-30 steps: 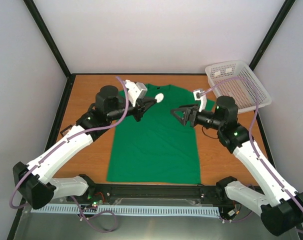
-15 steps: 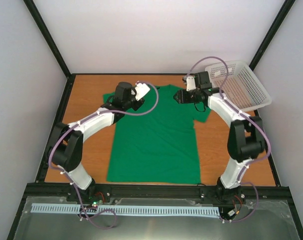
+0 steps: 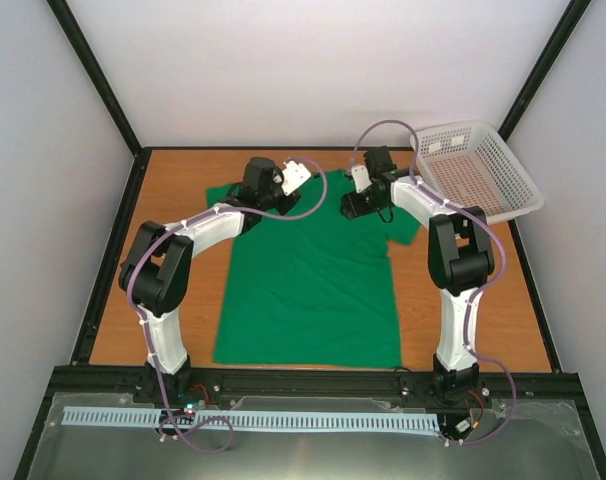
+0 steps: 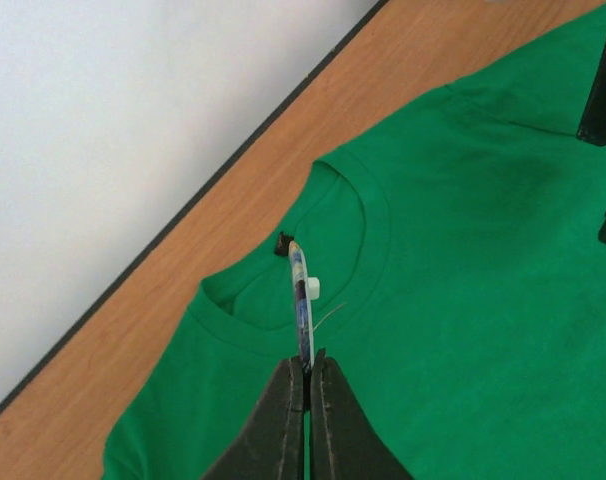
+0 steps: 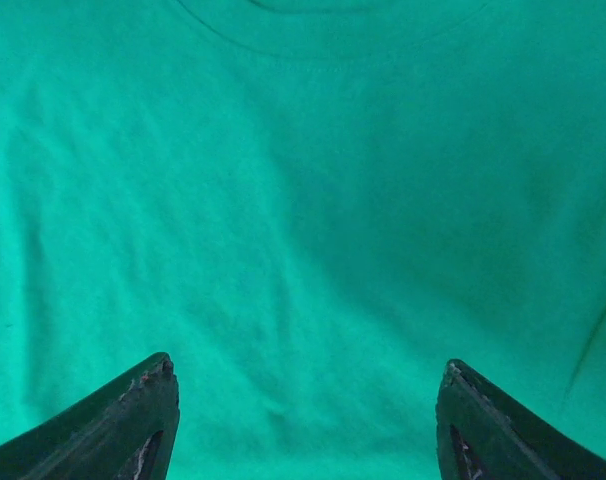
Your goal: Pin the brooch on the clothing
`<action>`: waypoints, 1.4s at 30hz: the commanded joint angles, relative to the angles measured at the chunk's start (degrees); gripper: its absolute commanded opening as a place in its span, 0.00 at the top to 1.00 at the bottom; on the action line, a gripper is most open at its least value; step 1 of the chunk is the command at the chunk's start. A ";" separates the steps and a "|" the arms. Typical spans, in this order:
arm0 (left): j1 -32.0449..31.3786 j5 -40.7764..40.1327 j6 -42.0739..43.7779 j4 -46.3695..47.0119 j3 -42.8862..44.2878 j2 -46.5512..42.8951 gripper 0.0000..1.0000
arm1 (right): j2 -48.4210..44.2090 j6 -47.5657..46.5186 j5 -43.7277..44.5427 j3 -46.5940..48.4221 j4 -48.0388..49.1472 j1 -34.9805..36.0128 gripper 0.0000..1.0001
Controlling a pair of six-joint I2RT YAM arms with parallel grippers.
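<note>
The clothing, a bright green T-shirt [image 3: 313, 290], lies flat on the wooden table with its collar [image 4: 368, 205] toward the back wall. A dark label [image 4: 283, 243] shows at the neck. My left gripper [image 4: 308, 365] is shut on the brooch [image 4: 301, 295], a thin bluish disc seen edge-on with a white clasp and wire pin on its right side, held well above the shirt. From the top, the left gripper [image 3: 287, 201] hides the brooch. My right gripper [image 5: 308, 372] hangs open over the green cloth, nothing between its fingers, right of the collar [image 3: 347, 207].
A white plastic basket [image 3: 473, 170] stands at the back right corner of the table. Black frame rails run along the table's back and sides. Bare wood [image 3: 173, 210] shows to the left and right of the shirt.
Both arms have stretched toward the back and now meet near the shirt's collar. The left gripper still pinches the brooch. The right gripper came down over the upper chest.
</note>
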 commanded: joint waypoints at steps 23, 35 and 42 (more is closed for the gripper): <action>3.38 13.83 -2.88 2.98 8.16 10.49 0.99 | 13.01 -4.82 7.83 5.66 -2.57 2.10 0.60; 4.22 23.06 7.23 2.12 17.44 19.71 0.99 | 9.49 -3.85 0.16 4.79 2.69 0.42 0.97; 4.18 29.74 10.50 -1.72 23.80 24.46 0.99 | 4.52 -1.61 -5.47 0.67 7.07 -1.39 0.97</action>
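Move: The spot of green shirt the empty right hand is about to pinch lies some 7 cm below it and 2 cm ahead; the collar tag is roughly 11 cm ahead and 9 cm left of that hand, the right sleeve level with it and 13 cm to its right, both some 7 cm down. From the left hand, which already holds the brooch, that spot is about 13 cm right, level, and 15 cm below; the tag is 11 cm ahead and 4 cm right. Downward first, about 5 cm, the right hand sinks to the shirt's chest, eases some 2 cm forward along it and shuts its half-open fingers, pinching up cloth, then rises slightly. The left hand keeps its grip on the brooch and, after a small shift left, comes down, right and forward towards the pinch, some 6 cm down, swinging its fingers about 20 degrees clockwise. ##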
